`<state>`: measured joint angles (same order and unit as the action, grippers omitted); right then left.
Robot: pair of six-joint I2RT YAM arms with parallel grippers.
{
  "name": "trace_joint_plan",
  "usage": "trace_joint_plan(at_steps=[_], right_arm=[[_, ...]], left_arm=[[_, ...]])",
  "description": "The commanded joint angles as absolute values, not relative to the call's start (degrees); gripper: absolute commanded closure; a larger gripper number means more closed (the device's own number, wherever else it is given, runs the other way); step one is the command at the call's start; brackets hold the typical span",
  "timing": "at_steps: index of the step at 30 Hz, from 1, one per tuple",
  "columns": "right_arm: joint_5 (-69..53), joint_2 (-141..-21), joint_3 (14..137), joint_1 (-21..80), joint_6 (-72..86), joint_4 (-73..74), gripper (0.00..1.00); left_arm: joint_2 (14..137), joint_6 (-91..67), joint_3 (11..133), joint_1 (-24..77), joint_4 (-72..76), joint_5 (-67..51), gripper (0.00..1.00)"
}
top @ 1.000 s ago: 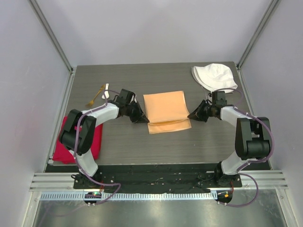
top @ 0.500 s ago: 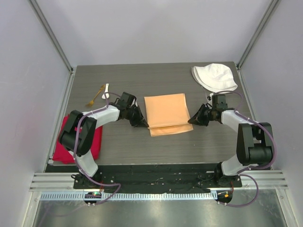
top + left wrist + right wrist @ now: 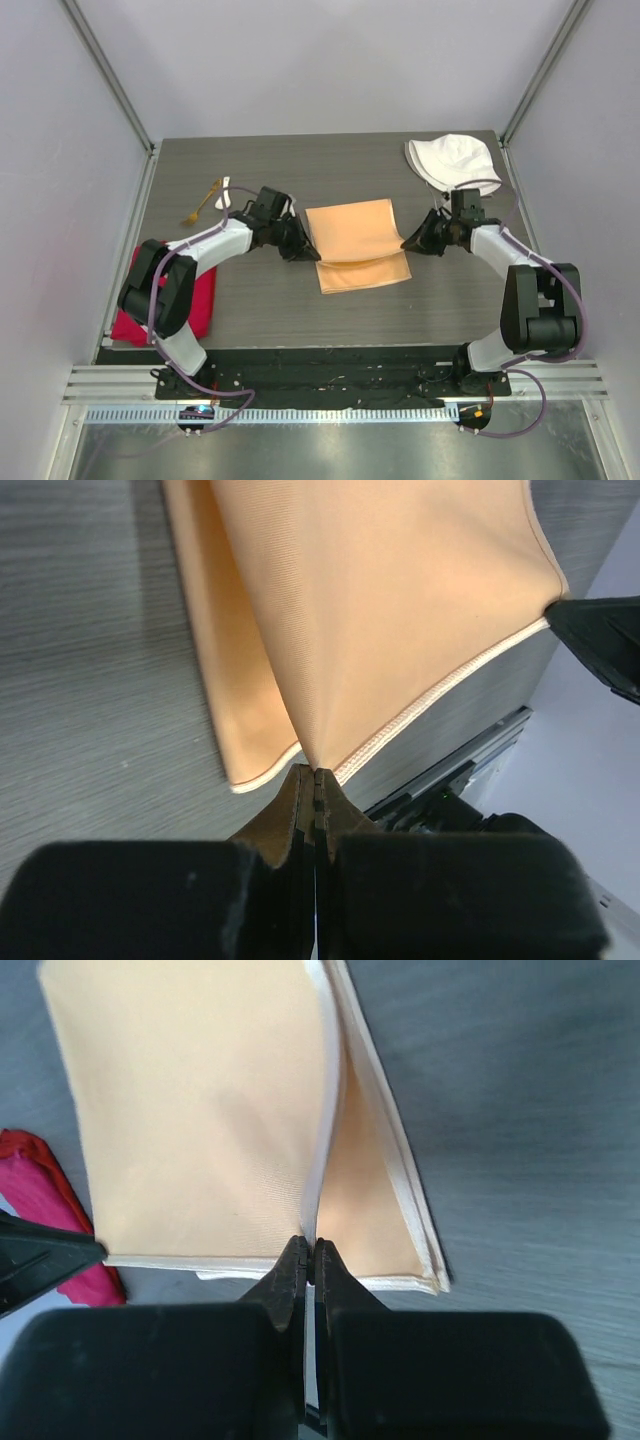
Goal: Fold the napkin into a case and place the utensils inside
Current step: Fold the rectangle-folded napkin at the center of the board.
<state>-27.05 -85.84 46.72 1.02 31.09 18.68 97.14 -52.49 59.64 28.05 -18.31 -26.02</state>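
Note:
The peach-orange napkin (image 3: 356, 244) lies folded in layers at the table's middle. My left gripper (image 3: 316, 257) is shut on the left corner of its top layer (image 3: 400, 630), which it holds lifted off the lower layers. My right gripper (image 3: 404, 243) is shut on the right corner of that same layer (image 3: 200, 1120); the layers beneath (image 3: 375, 1210) rest on the table. The white spoon (image 3: 225, 192) and the gold fork (image 3: 203, 203) lie together at the far left, away from both grippers.
A bright red cloth (image 3: 170, 296) lies at the near left under the left arm. A white fabric hat (image 3: 452, 163) sits at the far right corner. Grey walls enclose the table on three sides.
Both grippers have carried the pinched top layer a little toward the far side and to the right, and the near edge of the napkin has shifted slightly toward the near side and to the right.

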Motion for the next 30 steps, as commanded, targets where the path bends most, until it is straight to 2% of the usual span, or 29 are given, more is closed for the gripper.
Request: trace_joint_plan(at_steps=[1, 10, 20, 30], right_arm=[[-25.84, -85.25, 55.1, 0.79, 30.5, 18.98, 0.99], [-25.4, -83.41, 65.3, 0.7, 31.55, 23.81, 0.99], [-25.84, -77.7, 57.76, 0.79, 29.97, 27.42, 0.99], [-23.56, -78.13, 53.26, 0.7, 28.48, 27.77, 0.99]], left_arm=[[96.06, -53.44, 65.99, 27.95, -18.89, -27.42, 1.0], [92.38, -52.21, 74.36, 27.95, -24.34, -24.96, 1.0], [85.87, -53.61, 63.73, 28.04, -23.47, -24.34, 1.0], [87.1, -56.25, 58.71, 31.64, -20.04, -23.82, 1.0]])
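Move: Each hand holds one end of the napkin's folded-over edge, some 6 cm above the board. From the left hand, the lower layer's near edge is centred about 5 cm back and 10 cm right, and the spoon is about 17 cm ahead and 22 cm left. From the right hand, that near edge is about 8 cm back and 8 cm left, and the white pouch roughly 20 cm ahead and 12 cm right. Up and forward together, both hands swing the pinched napkin edge about 10 cm higher, the right reaching some 7 cm out and the left 4, fingertips tipping outward 10 to 15 degrees. Then both draw back and sink, the left coming to slightly nearer the base than it began; both grippers stay shut on the cloth. ##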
